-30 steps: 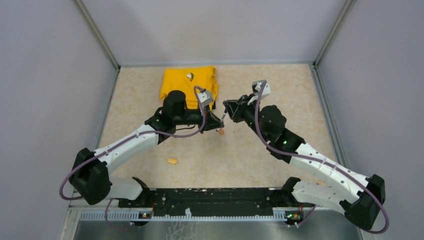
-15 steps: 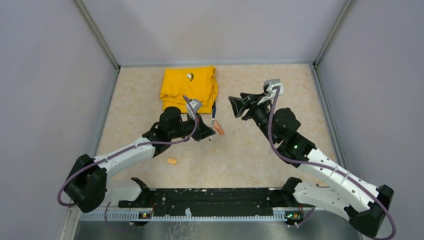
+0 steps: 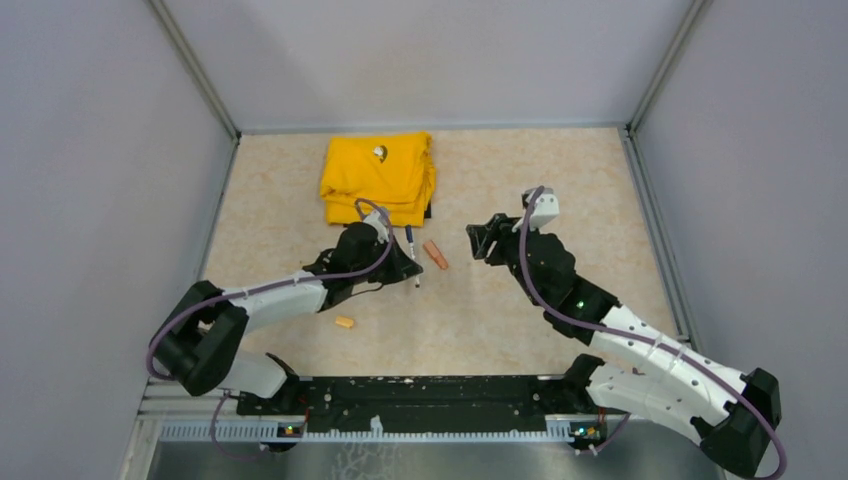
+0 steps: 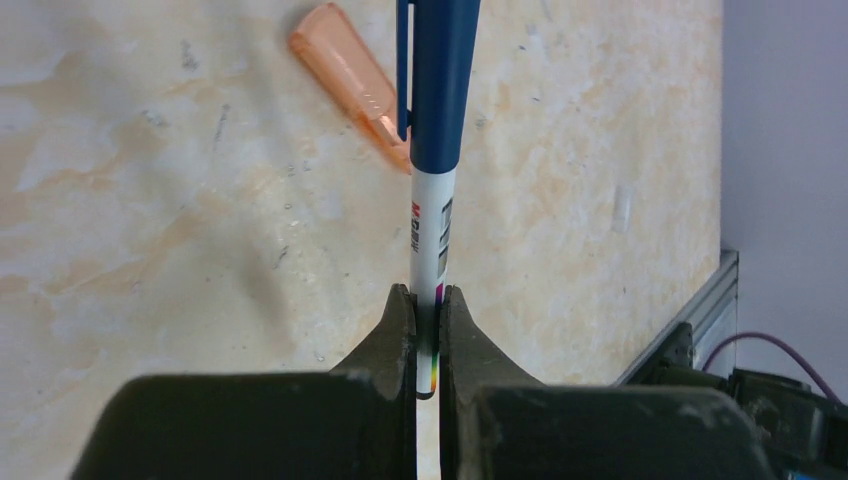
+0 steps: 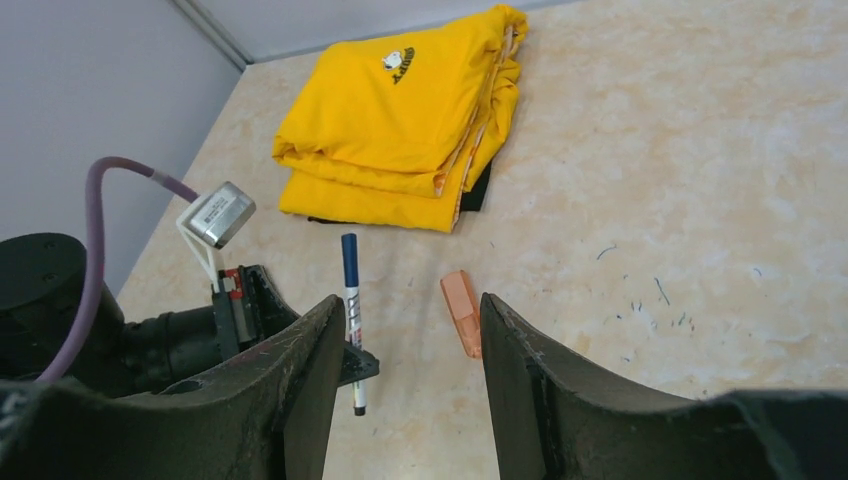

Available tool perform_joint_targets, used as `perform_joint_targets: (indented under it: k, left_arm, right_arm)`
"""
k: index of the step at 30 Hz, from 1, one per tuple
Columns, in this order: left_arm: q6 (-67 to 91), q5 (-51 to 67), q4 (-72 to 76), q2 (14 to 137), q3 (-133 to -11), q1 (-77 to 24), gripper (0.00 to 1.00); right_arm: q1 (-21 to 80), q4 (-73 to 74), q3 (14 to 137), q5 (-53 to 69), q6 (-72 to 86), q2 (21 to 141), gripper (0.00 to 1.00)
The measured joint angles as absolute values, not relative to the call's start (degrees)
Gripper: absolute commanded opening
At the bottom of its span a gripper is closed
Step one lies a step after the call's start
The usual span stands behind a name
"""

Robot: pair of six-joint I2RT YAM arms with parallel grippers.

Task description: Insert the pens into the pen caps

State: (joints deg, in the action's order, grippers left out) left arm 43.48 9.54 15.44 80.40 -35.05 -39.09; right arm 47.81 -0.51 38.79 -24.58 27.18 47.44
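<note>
My left gripper (image 3: 404, 268) (image 4: 428, 318) is shut on the white barrel of a thin pen (image 3: 412, 262) (image 4: 433, 235) (image 5: 352, 318), held low over the table. A dark blue pen cap (image 3: 408, 237) (image 4: 438, 80) (image 5: 348, 256) sits on the pen's far end. A short orange marker (image 3: 435, 254) (image 4: 348, 78) (image 5: 461, 309) lies on the table just right of the pen. My right gripper (image 3: 482, 241) (image 5: 411, 300) hangs open to the right, nothing between its fingers. A small light orange pen cap (image 3: 344, 322) lies nearer the arm bases.
A folded yellow cloth (image 3: 378, 176) (image 5: 400, 120) lies at the back of the table, just beyond the pen. Grey walls enclose the table on three sides. The black rail with the arm bases (image 3: 430, 400) runs along the near edge.
The two grippers were together at the pen. My right gripper has opened and drawn back to the right. My left gripper has moved left and down with the capped pen.
</note>
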Motion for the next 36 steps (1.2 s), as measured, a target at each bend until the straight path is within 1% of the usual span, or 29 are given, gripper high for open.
perform_joint_targets:
  k: [8,16,20,22,23,29,36]
  left_arm:
    - [50.0,4.9,13.0,85.8,-36.2,-39.1,0.0]
    - [53.6,4.3,12.0,91.0,-38.2,-39.1,0.06]
    - [53.7,4.4,11.0,93.3,-39.8,-39.1,0.12]
    - [53.7,4.6,10.8,94.1,-40.1,-39.1,0.23]
    - [53.8,4.6,10.7,94.4,-40.2,-39.1,0.25]
    - [54.0,4.8,10.5,94.5,-40.4,-39.1,0.32]
    - [53.6,4.7,10.0,94.3,-40.6,-39.0,0.33]
  right_arm:
    - [47.8,1.4,38.1,-26.4,31.3,47.0,0.51]
    - [47.8,7.2,36.6,-29.2,34.4,46.9,0.5]
    - [47.8,9.1,35.3,-29.5,35.7,46.5,0.5]
    - [47.8,9.9,35.2,-29.5,36.2,46.4,0.5]
    - [47.8,10.0,35.2,-29.5,36.3,46.4,0.5]
    - [47.8,11.1,35.2,-30.0,36.7,45.7,0.5]
    - [47.8,11.8,35.2,-30.4,36.7,45.5,0.5]
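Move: The left hand holds the capped pen; the bare spot it goes to lies about 4 cm ahead, 1 cm right and 8 cm below. The orange marker lies roughly 6 cm ahead and 3 cm right, the folded yellow cloth some 24 cm ahead and 12 cm left, both on the table. From the right hand that spot is about 5 cm ahead, 10 cm left and 24 cm below. Left hand lowers the capped pen about 7 cm onto the table and opens; empty right hand sinks 6 cm. ##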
